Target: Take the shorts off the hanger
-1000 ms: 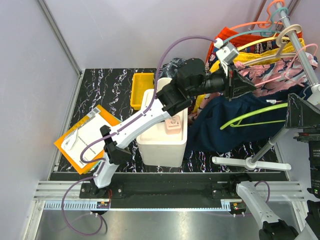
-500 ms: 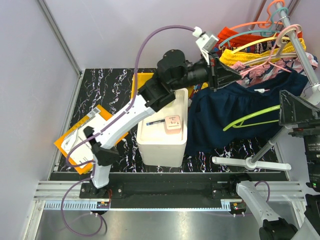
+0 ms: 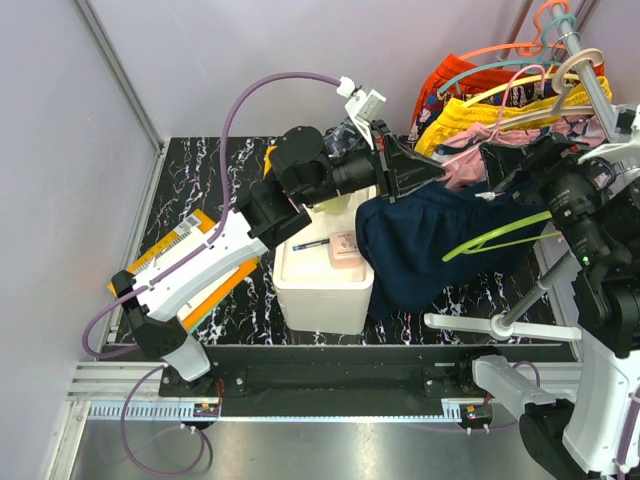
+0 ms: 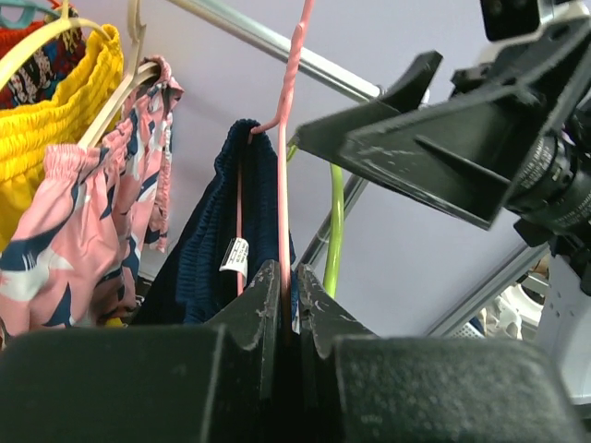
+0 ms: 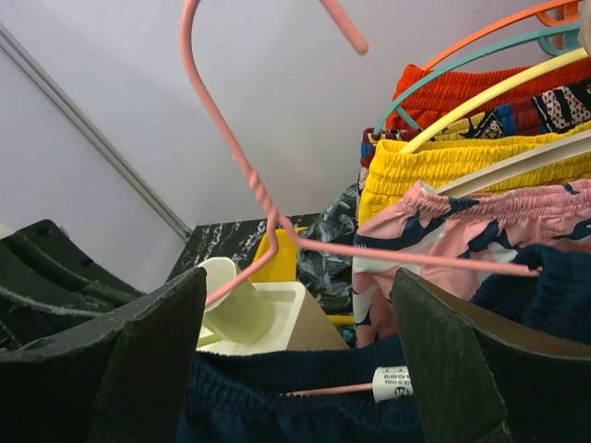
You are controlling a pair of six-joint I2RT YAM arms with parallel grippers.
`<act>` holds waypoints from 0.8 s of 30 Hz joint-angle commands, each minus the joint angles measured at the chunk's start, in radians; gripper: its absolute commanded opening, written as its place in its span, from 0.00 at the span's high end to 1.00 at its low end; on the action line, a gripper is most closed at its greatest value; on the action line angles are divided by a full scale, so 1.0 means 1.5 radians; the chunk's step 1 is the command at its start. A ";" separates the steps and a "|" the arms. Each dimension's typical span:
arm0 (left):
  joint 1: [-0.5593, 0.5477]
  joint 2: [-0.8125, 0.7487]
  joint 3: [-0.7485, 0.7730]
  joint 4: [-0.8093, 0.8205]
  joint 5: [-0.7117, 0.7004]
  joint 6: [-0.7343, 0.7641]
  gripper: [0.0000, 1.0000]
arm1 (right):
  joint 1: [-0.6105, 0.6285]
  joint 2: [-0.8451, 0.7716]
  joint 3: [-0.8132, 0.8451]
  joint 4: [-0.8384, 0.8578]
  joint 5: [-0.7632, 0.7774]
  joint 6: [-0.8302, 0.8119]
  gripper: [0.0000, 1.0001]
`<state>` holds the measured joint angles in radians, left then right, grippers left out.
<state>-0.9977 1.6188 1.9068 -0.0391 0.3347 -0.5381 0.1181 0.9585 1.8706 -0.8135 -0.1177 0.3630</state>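
Note:
The plain navy shorts (image 3: 430,250) hang from a pink wire hanger (image 5: 259,198) over the white box. My left gripper (image 3: 425,175) is shut on that hanger, the pink wire (image 4: 282,166) pinched between its fingertips (image 4: 286,277) just below the twisted neck. My right gripper (image 3: 515,175) is open, one finger on each side of the navy waistband (image 5: 305,406) and its white label, touching nothing. The hanger's hook is off the rail in the right wrist view. A crumpled dark plastic bag (image 5: 323,263) lies beside the yellow bin.
A rack rail (image 3: 600,95) at the right carries pink floral (image 3: 465,165), yellow (image 3: 480,110) and orange shorts on hangers. A bare green hanger (image 3: 500,235) sticks out below. The white box (image 3: 320,290), yellow bin (image 3: 272,160), rack foot (image 3: 500,325) and orange clipboard (image 3: 170,260) stand on the table.
My left arm has drawn the pink hanger and navy shorts leftward away from the rail. My right arm has come up into view at the waistband and its jaws have spread wider.

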 commanded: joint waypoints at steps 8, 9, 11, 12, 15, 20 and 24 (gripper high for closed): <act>-0.003 -0.084 -0.097 0.170 -0.029 -0.031 1.00 | 0.003 0.062 0.035 0.011 -0.043 -0.086 0.14; -0.003 -0.086 -0.102 0.170 -0.029 -0.029 1.00 | 0.003 0.067 0.034 0.011 -0.057 -0.086 0.16; -0.006 -0.092 -0.106 0.168 -0.035 -0.022 1.00 | 0.003 0.074 0.027 0.011 -0.064 -0.083 0.18; -0.006 -0.094 -0.108 0.167 -0.037 -0.019 1.00 | 0.002 0.075 0.024 0.012 -0.066 -0.082 0.19; -0.009 -0.095 -0.104 0.164 -0.035 -0.013 1.00 | 0.003 0.077 0.007 0.020 -0.077 -0.081 0.22; -0.022 -0.089 -0.091 0.155 -0.029 0.000 1.00 | 0.003 0.081 -0.016 0.034 -0.087 -0.083 0.32; -0.029 -0.084 -0.085 0.147 -0.025 0.006 1.00 | 0.003 0.073 -0.042 0.053 -0.084 -0.091 0.51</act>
<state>-1.0214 1.5379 1.7237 0.0341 0.2970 -0.5491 0.1177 1.0805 1.8370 -0.7818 -0.2058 0.2436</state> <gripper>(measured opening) 0.094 0.567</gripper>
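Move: The pink hanger's neck, just under its hook, is about 7 cm ahead of the right hand's open fingers and 2 cm to their left, nearly level with them. The navy shorts' waistband lies some 5 cm ahead and 8 cm below. The pink patterned shorts on the rack stand roughly 15 cm ahead, 6 cm right and 5 cm lower. The left hand holds the hanger's near arm; the neck is about 11 cm to its right, 3 ahead and 5 above. The left fingers keep their pinch on the hanger's arm while that hand sinks about 4 cm, then comes back up a little. The right hand reaches about 5 cm forward to the neck, also dropping some 3 cm and easing slightly left; its left side rolls down a little, and its fingers start to close around the neck without shutting. ##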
